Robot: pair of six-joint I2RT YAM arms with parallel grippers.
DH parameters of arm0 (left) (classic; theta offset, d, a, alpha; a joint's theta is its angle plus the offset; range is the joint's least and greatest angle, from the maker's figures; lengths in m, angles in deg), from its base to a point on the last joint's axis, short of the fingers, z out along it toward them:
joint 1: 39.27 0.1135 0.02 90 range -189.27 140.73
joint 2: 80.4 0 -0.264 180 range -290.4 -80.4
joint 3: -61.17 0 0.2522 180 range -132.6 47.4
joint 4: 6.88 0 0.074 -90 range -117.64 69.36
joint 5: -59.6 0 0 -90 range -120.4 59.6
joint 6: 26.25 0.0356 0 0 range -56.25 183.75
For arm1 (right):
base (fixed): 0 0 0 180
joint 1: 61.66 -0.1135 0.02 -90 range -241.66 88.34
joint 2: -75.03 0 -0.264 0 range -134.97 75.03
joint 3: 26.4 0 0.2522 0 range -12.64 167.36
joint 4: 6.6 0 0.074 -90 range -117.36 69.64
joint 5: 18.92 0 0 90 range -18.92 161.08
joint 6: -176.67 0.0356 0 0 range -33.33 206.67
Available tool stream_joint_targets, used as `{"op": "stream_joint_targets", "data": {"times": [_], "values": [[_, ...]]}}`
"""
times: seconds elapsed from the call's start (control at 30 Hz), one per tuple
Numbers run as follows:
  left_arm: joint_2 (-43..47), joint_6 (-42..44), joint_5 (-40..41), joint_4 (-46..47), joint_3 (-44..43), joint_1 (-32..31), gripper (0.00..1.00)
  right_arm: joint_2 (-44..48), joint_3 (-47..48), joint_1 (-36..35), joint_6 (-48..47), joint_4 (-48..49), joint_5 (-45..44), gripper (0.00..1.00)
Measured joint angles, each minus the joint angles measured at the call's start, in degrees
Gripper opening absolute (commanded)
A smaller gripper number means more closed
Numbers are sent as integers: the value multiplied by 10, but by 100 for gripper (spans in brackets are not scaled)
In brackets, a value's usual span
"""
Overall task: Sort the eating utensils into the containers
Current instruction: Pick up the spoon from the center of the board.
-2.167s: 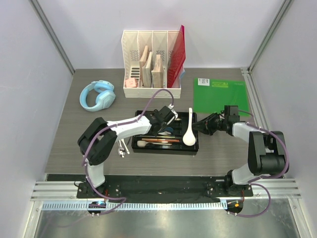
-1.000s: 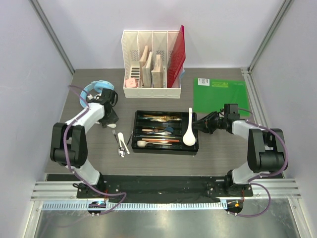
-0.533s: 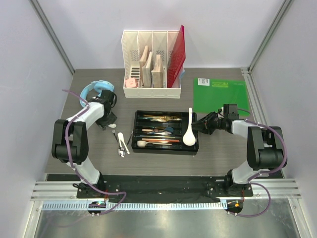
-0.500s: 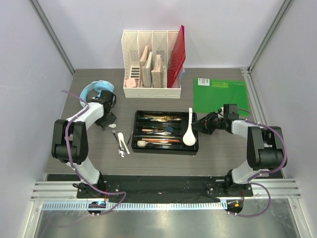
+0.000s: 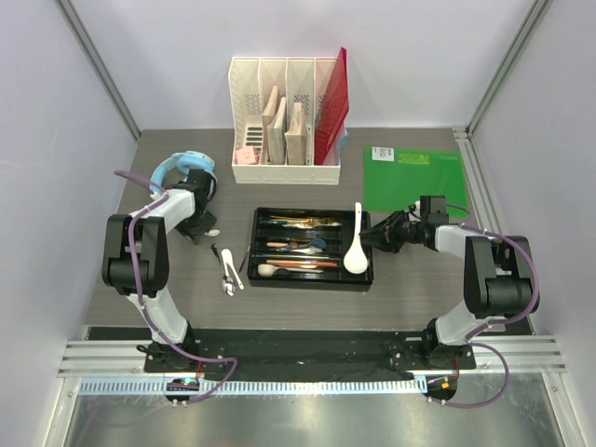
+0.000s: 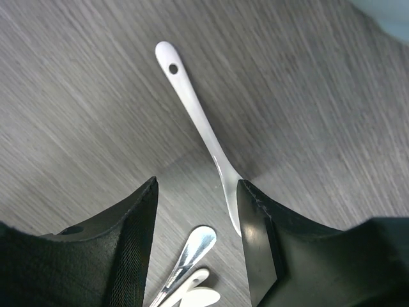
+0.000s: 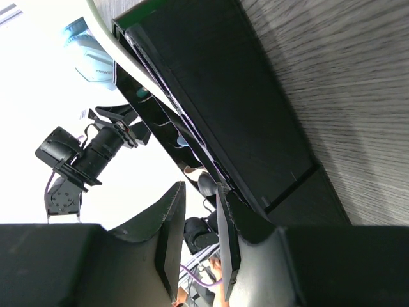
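Observation:
The black tray [image 5: 264,276] holds several utensils, and a large white ceramic spoon [image 5: 355,250] lies in its right end. A thin white spoon [image 6: 192,105] with a hole in its handle lies on the table left of the tray. My left gripper [image 5: 199,227] [image 6: 197,192] stands open low over it, the spoon running along the inner face of the right finger [image 6: 255,236]. A silver spoon [image 6: 190,251] and white pieces [image 5: 227,265] lie nearby. My right gripper [image 5: 372,233] [image 7: 200,188] sits at the tray's right wall [image 7: 243,109], its jaws slightly apart with nothing between them.
Blue headphones [image 5: 183,177] lie just behind my left gripper. A white file organizer [image 5: 286,121] with wooden boards and a red folder stands at the back. A green mat [image 5: 413,179] lies at the right rear.
My left arm has left the tray, swung out to the left and settled low over the thin white spoon. The right arm has stayed at the tray's right end.

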Motion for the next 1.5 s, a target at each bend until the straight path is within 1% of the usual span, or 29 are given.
{"op": "stream_joint_targets", "data": {"times": [0.23,0.53,0.67,0.77,0.8,0.83,0.9,1.07,1.23,1.4,1.5], "values": [[2,-1,1,9,-2,2,52,-1,1,0,0,0,2,32],[5,-8,2,17,-2,20,52,-5,2,0,0,0,7,32],[-6,-9,2,12,-7,22,51,-9,3,0,1,1,12,32],[-29,-11,2,11,-25,23,39,-12,3,0,1,2,16,32],[-35,-11,1,7,-32,23,22,-12,3,0,1,2,16,32],[-39,-11,0,5,-37,23,12,-12,3,0,1,2,16,32],[-45,-10,0,0,-45,23,0,-12,4,0,1,2,16,32],[-43,-9,-4,-3,-42,23,0,-12,5,0,1,1,15,32],[3,12,-22,5,12,23,0,-16,7,0,1,0,17,32],[68,82,-45,-29,71,23,0,-19,9,0,1,0,19,32],[109,140,-45,-60,73,17,0,-21,12,0,2,0,19,32]]}}
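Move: The spoon's middle lies about 2 cm ahead of the left hand, 1 cm to its left and 2 cm below, its bowl to the right. The headphones are some 18 cm ahead and 4 cm left. The metal teaspoon is about 10 cm back and 6 cm right, the other white spoon 9 cm back and 9 cm right. From the idle right hand, the spoon is roughly 50 cm left, 5 cm ahead and 6 cm below. Left hand eases 2 cm forward, pinches the spoon near mid-length, then draws back some 8 cm, rising slightly. ##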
